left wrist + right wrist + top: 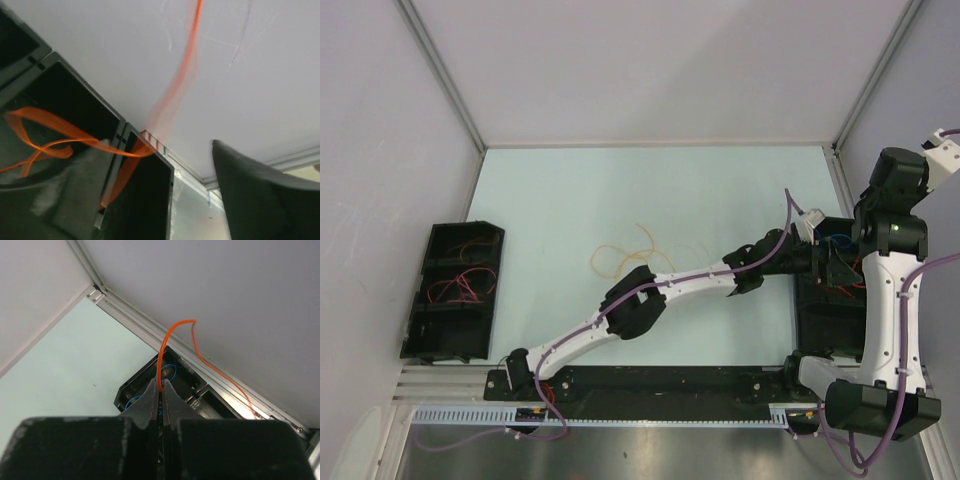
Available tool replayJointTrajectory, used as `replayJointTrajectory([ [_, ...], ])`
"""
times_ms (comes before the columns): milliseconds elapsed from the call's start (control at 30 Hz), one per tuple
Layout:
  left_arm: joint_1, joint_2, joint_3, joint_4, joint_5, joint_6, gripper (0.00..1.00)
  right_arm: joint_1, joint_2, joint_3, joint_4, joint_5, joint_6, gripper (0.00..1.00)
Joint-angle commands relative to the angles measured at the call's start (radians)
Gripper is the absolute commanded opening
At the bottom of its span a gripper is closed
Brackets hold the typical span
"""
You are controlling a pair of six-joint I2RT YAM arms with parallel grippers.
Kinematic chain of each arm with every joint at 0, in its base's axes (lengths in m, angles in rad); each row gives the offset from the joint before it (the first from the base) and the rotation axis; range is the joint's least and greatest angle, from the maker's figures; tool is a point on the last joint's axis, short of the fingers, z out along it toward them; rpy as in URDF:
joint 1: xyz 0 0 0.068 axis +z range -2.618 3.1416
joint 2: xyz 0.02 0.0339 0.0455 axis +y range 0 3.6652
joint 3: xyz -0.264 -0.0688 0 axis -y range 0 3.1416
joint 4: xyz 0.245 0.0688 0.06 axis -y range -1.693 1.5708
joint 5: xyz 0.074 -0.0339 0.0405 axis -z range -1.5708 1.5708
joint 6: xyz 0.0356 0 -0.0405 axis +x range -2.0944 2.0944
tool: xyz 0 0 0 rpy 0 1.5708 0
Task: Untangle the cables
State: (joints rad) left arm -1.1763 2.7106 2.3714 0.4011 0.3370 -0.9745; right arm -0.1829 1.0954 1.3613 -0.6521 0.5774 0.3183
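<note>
My right gripper [161, 385] is shut on an orange cable [172, 332] and holds it high above the right black tray [120, 392]. The cable arcs up from the tips and trails down to the right along the wall rail. Blue cables [167, 371] lie coiled in that tray. My left gripper [817, 258] reaches across the table to the tray's near side. In the left wrist view its jaws stand wide apart, with one dark finger [265, 200] at the right. A blurred orange cable [170, 100] crosses close in front of them, not pinched. Pale yellow cables [630, 255] lie on the table.
A second black tray [445, 330] at the left table edge holds red cables [460, 282]. The enclosure walls stand close behind the right tray [820, 330]. The left arm lies diagonally across the table's near half.
</note>
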Motion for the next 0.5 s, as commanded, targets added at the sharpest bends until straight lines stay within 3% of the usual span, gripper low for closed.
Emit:
replayJointTrajectory([
  [0, 0.0, -0.072, 0.005, -0.044, -0.009, 0.043, 0.96, -0.027, -0.005, 0.005, 0.052, -0.005, 0.028, 0.0],
  [133, 0.007, -0.138, -0.09, -0.08, -0.009, 0.068, 1.0, -0.052, -0.003, -0.005, 0.051, -0.011, 0.041, 0.0],
  [467, 0.017, -0.248, -0.104, -0.335, -0.098, 0.195, 1.0, -0.148, -0.02, -0.019, 0.046, -0.011, 0.057, 0.0],
])
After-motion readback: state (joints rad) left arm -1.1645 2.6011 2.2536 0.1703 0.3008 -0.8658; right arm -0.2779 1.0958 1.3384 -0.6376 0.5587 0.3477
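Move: The middle compartment of the black tray, where the red cable is going, lies about 17 cm below the left hand, some 5 ahead and 8 to its right; the far compartment with the blue cable is about 18 ahead and 8 right. From the right hand, holding the red cable high, the middle compartment is roughly 32 cm down, 4 back and 1 left, the far one 10 ahead and 1 left. Left gripper finishes opening, sinks about 4 cm, edging left; right keeps pinching the red cable, easing rightward. ##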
